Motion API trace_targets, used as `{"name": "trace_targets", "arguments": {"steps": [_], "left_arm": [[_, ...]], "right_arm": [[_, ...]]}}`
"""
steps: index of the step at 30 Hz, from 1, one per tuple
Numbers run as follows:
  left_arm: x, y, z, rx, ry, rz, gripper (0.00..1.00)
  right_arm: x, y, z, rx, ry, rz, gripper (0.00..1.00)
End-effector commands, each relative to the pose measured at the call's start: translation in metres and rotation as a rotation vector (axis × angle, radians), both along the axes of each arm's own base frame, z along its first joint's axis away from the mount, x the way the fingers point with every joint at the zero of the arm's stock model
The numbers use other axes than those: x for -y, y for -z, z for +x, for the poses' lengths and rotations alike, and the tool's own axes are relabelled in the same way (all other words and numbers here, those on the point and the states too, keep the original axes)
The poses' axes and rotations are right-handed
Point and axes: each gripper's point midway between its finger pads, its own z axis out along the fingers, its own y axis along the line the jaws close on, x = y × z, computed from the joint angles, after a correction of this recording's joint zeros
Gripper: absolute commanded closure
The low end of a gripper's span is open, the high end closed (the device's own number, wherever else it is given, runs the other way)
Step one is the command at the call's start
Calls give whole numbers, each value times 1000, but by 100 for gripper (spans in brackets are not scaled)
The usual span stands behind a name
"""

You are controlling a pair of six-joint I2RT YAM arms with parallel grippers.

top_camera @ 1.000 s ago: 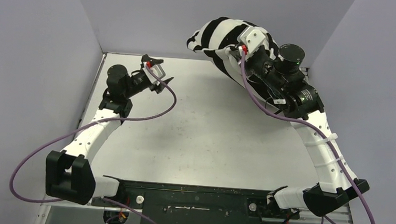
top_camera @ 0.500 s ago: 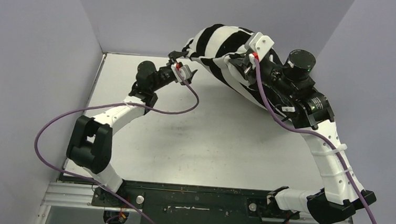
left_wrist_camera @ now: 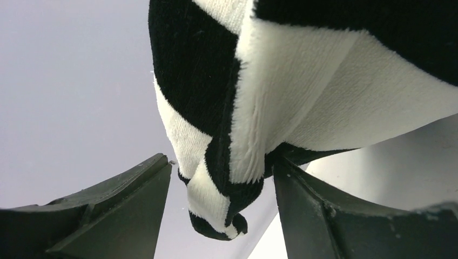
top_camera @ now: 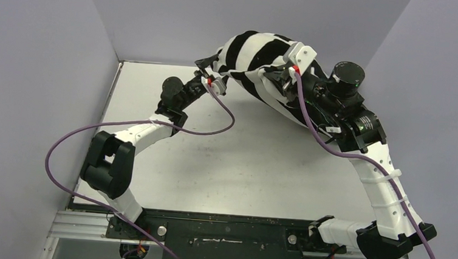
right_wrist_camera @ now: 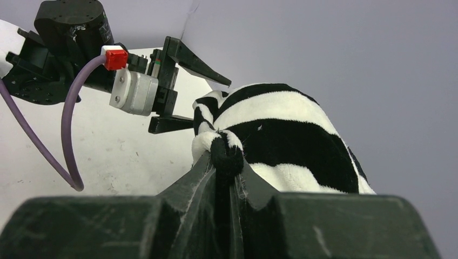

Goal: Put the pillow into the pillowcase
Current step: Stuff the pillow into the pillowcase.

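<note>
The black-and-white striped pillowcase [top_camera: 253, 49] hangs plump and bulging above the back of the table. My right gripper [top_camera: 282, 73] is shut on a bunched fold of it [right_wrist_camera: 227, 154] and holds it up. My left gripper [top_camera: 208, 67] is open at the case's left end. A dangling striped corner [left_wrist_camera: 216, 199] sits between its fingers [left_wrist_camera: 129, 205], close to the right one, and I cannot tell whether it touches. In the right wrist view the left gripper [right_wrist_camera: 208, 102] brackets that same corner. The pillow is hidden; none of its off-white fabric shows.
The pale table [top_camera: 242, 161] lies below, walled by grey panels at the back and both sides. Purple cables [top_camera: 214, 125] loop off both arms over the table. The arm bases sit on the dark rail [top_camera: 225, 230] at the near edge.
My left arm swung right from the table's left side up to the pillowcase's left corner, jaws staying open. The right gripper and the striped bundle shifted slightly.
</note>
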Motion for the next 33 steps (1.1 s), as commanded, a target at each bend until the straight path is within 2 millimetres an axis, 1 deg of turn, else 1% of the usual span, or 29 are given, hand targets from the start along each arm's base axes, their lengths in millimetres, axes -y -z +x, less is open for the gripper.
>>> {"name": "trace_targets", "arguments": {"steps": [1,2,3,4,6,8,10,11,13,14,15,16,17,18,19,20,21,22,23,24,25,26,27,28,29,30,31,32,33], "left_arm": [[-2,-28,-3,80,10,-6,35],[-1,-24,-1,73,12,-3,38],[0,-22,2,71,12,-4,45],[0,-23,4,75,8,-11,59],[-5,-39,3,104,-10,-46,100],[-17,-75,-4,138,-44,-110,100],[-47,-131,-12,119,-110,-258,100],[-61,-164,-20,108,-123,-319,100],[-81,-213,-42,26,-142,-405,100],[-83,-230,-58,-30,-111,-452,100],[-77,-242,-77,-55,-55,-477,100],[-63,-250,-98,-48,8,-480,100],[-50,-258,-115,-23,40,-481,100],[-43,-269,-124,-1,39,-498,100],[-43,-286,-124,19,8,-522,100],[-43,-291,-105,-20,-49,-518,100],[-54,-313,-89,-17,-102,-544,100],[-62,-330,-64,-24,-130,-571,100],[-70,-345,-43,-21,-114,-596,100],[-82,-362,-34,3,-95,-642,100],[-94,-382,-42,70,-65,-695,100],[-99,-385,-47,72,-49,-718,100],[-103,-389,-61,46,-33,-742,100],[-104,-394,-85,17,-4,-754,100],[-92,-388,-99,-28,35,-742,100],[-79,-383,-120,-66,108,-749,100],[-56,-376,-143,-95,204,-748,100],[-44,-367,-158,-123,264,-754,100],[-35,-361,-169,-149,309,-759,100]], "right_arm": [[7,-82,-30,232,-49,143,100],[7,-82,-31,230,-52,149,100],[6,-81,-31,229,-54,153,100],[7,-79,-30,224,-48,155,100],[13,-80,-22,233,11,181,100],[32,-97,-13,293,132,266,100],[54,-125,-4,360,255,351,100],[60,-141,2,382,300,375,100],[74,-170,19,432,402,415,100],[81,-183,29,476,455,421,100],[90,-193,45,510,506,417,100],[100,-208,57,540,541,434,100],[119,-221,71,562,591,453,100],[128,-233,78,571,604,487,100],[139,-242,78,598,620,522,100],[144,-248,71,617,618,558,100],[145,-250,64,599,601,594,100],[143,-249,56,569,571,613,100],[135,-250,39,544,506,642,100],[123,-243,26,517,422,667,100],[124,-243,6,525,379,731,100],[126,-237,-3,526,363,790,100],[136,-236,-7,541,384,849,100],[146,-245,-7,570,418,882,100],[153,-258,-4,597,460,879,100],[156,-270,8,620,492,857,100],[157,-282,18,644,503,845,100],[158,-295,25,684,510,840,100],[156,-291,57,677,536,822,100]]}}
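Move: The loose corner of the pillowcase hangs practically between the left hand's open fingers, about 2 cm ahead and 2 cm to the right, 1 cm down. The right hand already holds another corner, roughly 17 cm back, 20 cm right and 13 cm above the left hand; from there the loose corner lies about 19 cm ahead, 18 cm left and 14 cm down. From the left hand, the case's hanging bulk is some 26 cm right, 3 cm back and slightly below. The left fingers shut on the loose corner, pinching it, while the right keeps its grip. Then both arms fling the case upward: the left climbs fast by about 35 cm, swinging back and then forward again before sinking some 8 cm, while the right rises about 18 cm, going forward and to its right and easing partly back. The wrists roll about 30 degrees in opposite senses. ##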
